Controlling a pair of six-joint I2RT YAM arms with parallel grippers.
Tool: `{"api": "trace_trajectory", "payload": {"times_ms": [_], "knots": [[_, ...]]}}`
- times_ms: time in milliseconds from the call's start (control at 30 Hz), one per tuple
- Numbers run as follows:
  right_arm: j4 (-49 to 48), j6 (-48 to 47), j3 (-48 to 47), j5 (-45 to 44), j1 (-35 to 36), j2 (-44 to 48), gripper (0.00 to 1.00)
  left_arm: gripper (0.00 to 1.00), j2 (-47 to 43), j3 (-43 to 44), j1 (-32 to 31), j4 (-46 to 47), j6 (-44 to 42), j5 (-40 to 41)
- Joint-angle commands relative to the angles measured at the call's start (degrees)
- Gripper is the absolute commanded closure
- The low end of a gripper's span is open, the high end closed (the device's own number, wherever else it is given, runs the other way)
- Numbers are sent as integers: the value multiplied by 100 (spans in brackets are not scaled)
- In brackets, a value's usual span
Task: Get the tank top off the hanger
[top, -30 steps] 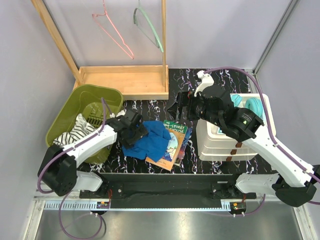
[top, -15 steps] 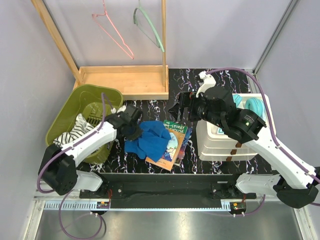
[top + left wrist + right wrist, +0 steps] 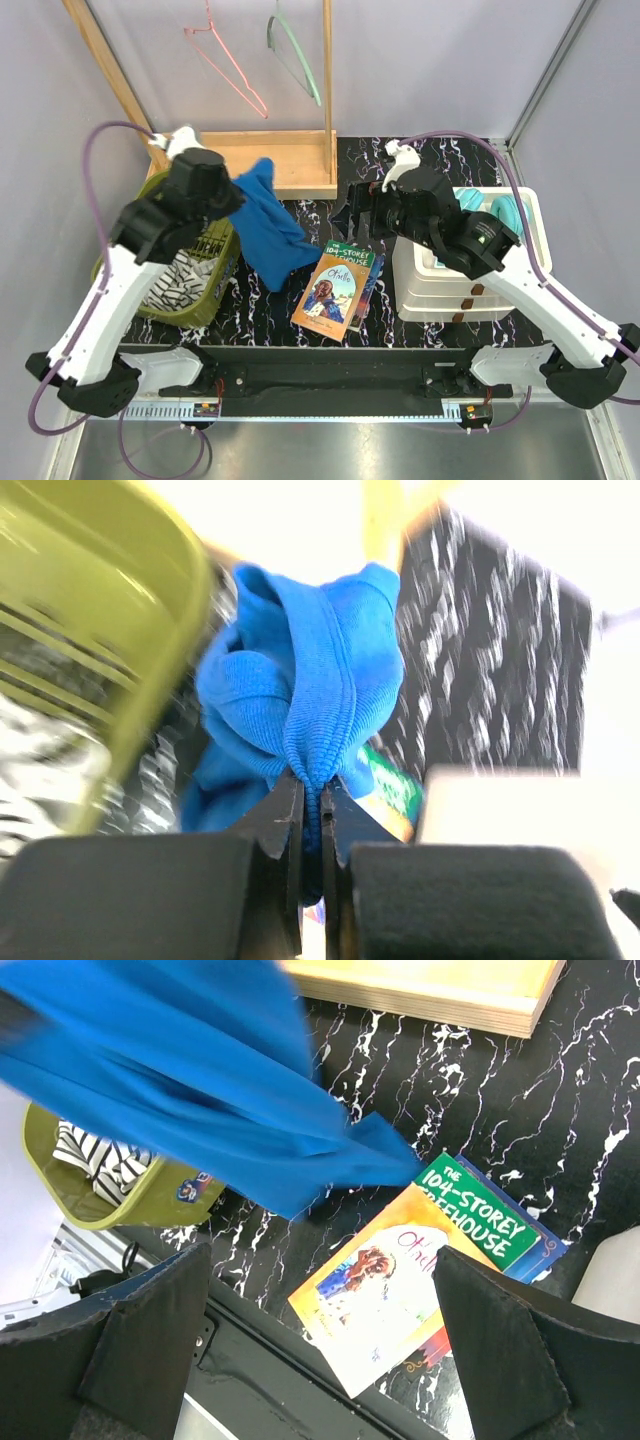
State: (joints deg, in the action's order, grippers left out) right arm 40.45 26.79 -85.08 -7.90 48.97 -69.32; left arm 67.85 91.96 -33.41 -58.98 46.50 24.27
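Note:
The blue tank top (image 3: pixel 272 225) hangs in the air from my left gripper (image 3: pixel 240 195), which is raised above the basket's right rim. In the left wrist view the jaws (image 3: pixel 312 785) are shut on a bunched ribbed fold of the tank top (image 3: pixel 300 680). A pink hanger (image 3: pixel 225 60) and a green hanger (image 3: pixel 297 60) hang bare on the wooden rack, well apart from the cloth. My right gripper (image 3: pixel 350 215) hovers open over the table's middle; its view shows the tank top (image 3: pixel 200 1090) hanging in front of it, with nothing between the jaws (image 3: pixel 325 1300).
An olive basket (image 3: pixel 120 270) at the left holds striped cloth (image 3: pixel 170 275). Books (image 3: pixel 335 290) lie on the black marbled table under the cloth's tail. A white drawer unit (image 3: pixel 440 285) stands at the right. The rack's wooden base (image 3: pixel 290 165) is at the back.
My left gripper shut on the tank top, then swung up and back-left, lifting it off the books. The right arm barely shifted.

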Motion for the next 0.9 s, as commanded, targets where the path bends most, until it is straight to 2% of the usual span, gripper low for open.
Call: {"api": "trace_trajectory", "payload": {"times_ms": [0, 167, 200, 267, 367, 400, 467, 567, 633, 700, 733, 767, 800, 833, 867], "knots": [[-81, -182, -351, 86, -19, -108, 0, 100, -281, 1304, 361, -413, -912, 1937], [-81, -235, -544, 298, -19, -319, 0, 100, 8, 3008, 467, 8, -2195, 3038], [-81, -244, -571, 359, -10, -345, 0, 100, 87, 3168, 476, 149, -2703, 3327], [-81, -261, -624, 412, -28, -407, 0, 100, 88, 3371, 476, 701, -3162, 3653], [-72, -253, -668, 482, -19, -442, 0, 100, -149, 3075, 476, 2053, -4295, 4059], [-63, -261, -668, 535, -19, -468, 0, 99, -185, 2943, 476, 2823, -4916, 4190], [-81, -262, -677, 570, -19, -495, 0, 99, -185, 2775, 476, 3321, -5490, 4348], [-81, -279, -685, 597, -28, -556, 0, 98, -133, 2564, 467, 3779, -5757, 4375], [-72, -305, -720, 623, -19, -609, 0, 98, -123, 2380, 467, 3562, -5496, 4350], [-81, -305, -773, 667, -19, -670, 0, 97, -185, 1986, 502, 3017, -4767, 4165], [-72, -306, -791, 684, -19, -697, 0, 97, -272, 1827, 502, 2763, -3912, 3982], [-81, -306, -808, 711, -19, -714, 0, 97, -316, 1703, 537, 1960, -3294, 3780], [-72, -306, -800, 720, -19, -732, 0, 97, -386, 1267, 676, 1630, -2748, 3508], [-81, -297, -791, 720, -19, -741, 1, 97, -570, 976, 747, 1357, -1673, 2992], [-81, -297, -774, 729, -19, -758, 0, 98, -667, 398, 913, 702, -1044, 2769]]}}
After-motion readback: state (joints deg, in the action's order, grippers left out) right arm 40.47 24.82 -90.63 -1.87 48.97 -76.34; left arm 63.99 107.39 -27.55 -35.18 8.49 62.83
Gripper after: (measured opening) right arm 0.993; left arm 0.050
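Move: The green basket the tank top is being taken to has its middle about 18 cm to the left hand's left, level with it and some 24 cm below. The striped top lies inside, 5 cm back and 18 cm left. The books lie 9 cm back and 15 cm right, the rack base about 20 cm ahead and 4 cm left. From the right hand the basket is about 38 cm left and 4 cm ahead. The blue tank top, already pinched in the shut left fingers, is swept up some 25 cm and left nearly 20, across to above the basket and slightly back, the wrist swinging counter-clockwise and tipping the fingers up about 35 degrees, left side rising; then the hand starts down, about 4 cm and a little forward. The open, empty right hand drifts 3 cm left. ##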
